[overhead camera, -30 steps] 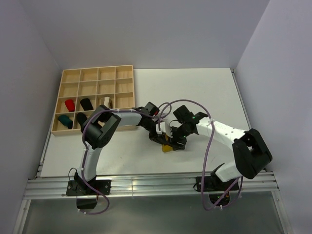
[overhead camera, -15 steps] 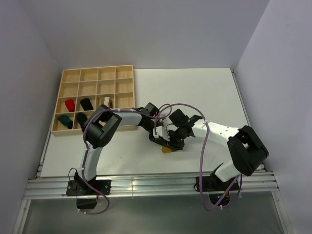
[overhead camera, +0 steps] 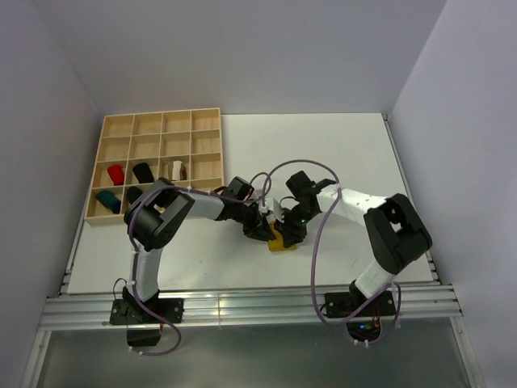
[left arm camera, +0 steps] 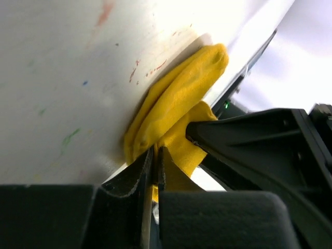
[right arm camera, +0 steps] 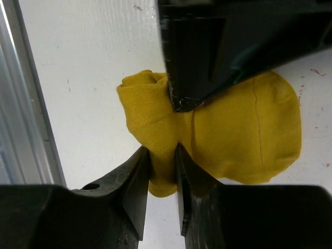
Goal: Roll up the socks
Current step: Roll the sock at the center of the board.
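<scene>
A mustard yellow sock (overhead camera: 278,241) lies bunched on the white table, between the two grippers. My left gripper (overhead camera: 265,229) reaches in from the left. In the left wrist view its jaws (left arm camera: 155,151) stand almost together, with a thin layer of the yellow sock (left arm camera: 179,96) caught between them. My right gripper (overhead camera: 288,230) comes from the right and is shut (right arm camera: 163,151) on a raised fold at the near edge of the sock (right arm camera: 238,135). The left gripper's fingers (right arm camera: 207,52) press on the sock from above.
A wooden grid tray (overhead camera: 150,124) stands at the back left. It holds rolled socks: red (overhead camera: 115,175), black (overhead camera: 143,172), white with brown (overhead camera: 178,169), teal (overhead camera: 107,200) and another black one (overhead camera: 134,195). The table's metal front rail (overhead camera: 242,307) lies in front of the sock.
My right gripper has come down to the yellow sock and shut on a fold of it. The left gripper has turned slightly and stays on the sock.
</scene>
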{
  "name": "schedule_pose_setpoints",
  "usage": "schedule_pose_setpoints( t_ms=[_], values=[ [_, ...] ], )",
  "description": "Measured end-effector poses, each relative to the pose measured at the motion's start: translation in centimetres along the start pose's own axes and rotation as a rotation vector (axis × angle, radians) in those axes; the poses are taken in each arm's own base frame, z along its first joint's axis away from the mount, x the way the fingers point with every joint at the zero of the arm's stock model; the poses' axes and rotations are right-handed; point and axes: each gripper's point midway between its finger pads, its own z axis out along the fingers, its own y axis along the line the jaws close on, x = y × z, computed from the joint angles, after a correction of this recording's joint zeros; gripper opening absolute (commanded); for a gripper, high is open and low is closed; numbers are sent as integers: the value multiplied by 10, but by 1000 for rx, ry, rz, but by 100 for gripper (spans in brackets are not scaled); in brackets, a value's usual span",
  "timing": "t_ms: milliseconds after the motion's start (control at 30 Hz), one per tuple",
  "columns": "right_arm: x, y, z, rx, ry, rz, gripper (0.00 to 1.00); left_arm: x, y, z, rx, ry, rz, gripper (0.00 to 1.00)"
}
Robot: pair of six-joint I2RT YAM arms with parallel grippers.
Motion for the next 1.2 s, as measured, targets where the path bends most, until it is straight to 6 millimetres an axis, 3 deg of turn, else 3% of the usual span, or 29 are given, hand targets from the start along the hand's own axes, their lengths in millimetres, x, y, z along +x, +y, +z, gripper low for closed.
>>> schedule_pose_setpoints(
  t_ms=[467, 800, 1033, 1200],
  values=[
    [0, -15, -3, -195, -2, 222, 27, -24, -4, -11, 33, -246, 26, 16],
    [3, -14, -4, -274, 47, 323, 27, -45, -5, -44, -33, -465, 136, 21],
    [5, -12, -6, -348, 96, 394, 28, -51, -15, -77, -89, -611, 335, 32],
    [6, -12, -8, -402, 126, 437, 29, -49, -30, -80, -137, -630, 567, 36]
  ],
)
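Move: The yellow sock, part-rolled, lies between the hands. Its rolled near end is centred about 2 cm to the left hand's right and 1 cm back, and its flat rest some 3 cm ahead and 2 cm right, both roughly 1 cm lower. The right fingers already hold the roll's right side: the roll's middle is about 2 cm to their left, level front to back, the flat part some 4 cm ahead and 2 cm left. The left hand comes free of the sock beside the roll and goes forward about 6.5 cm, soon also leftward some 4 cm and upward about 6 cm, its nearly shut fingers opening to about a third while it turns roughly 50 degrees so the fingertips swing from pointing down and right towards forward. Meanwhile the right hand keeps its pinch on the rolled end, edges forward about 1.5 cm towards the flat part and then nearly stays put low over the board, steadily turning some 35 degrees in the forward-rolling sense, so the fingertips swing back towards the base. ##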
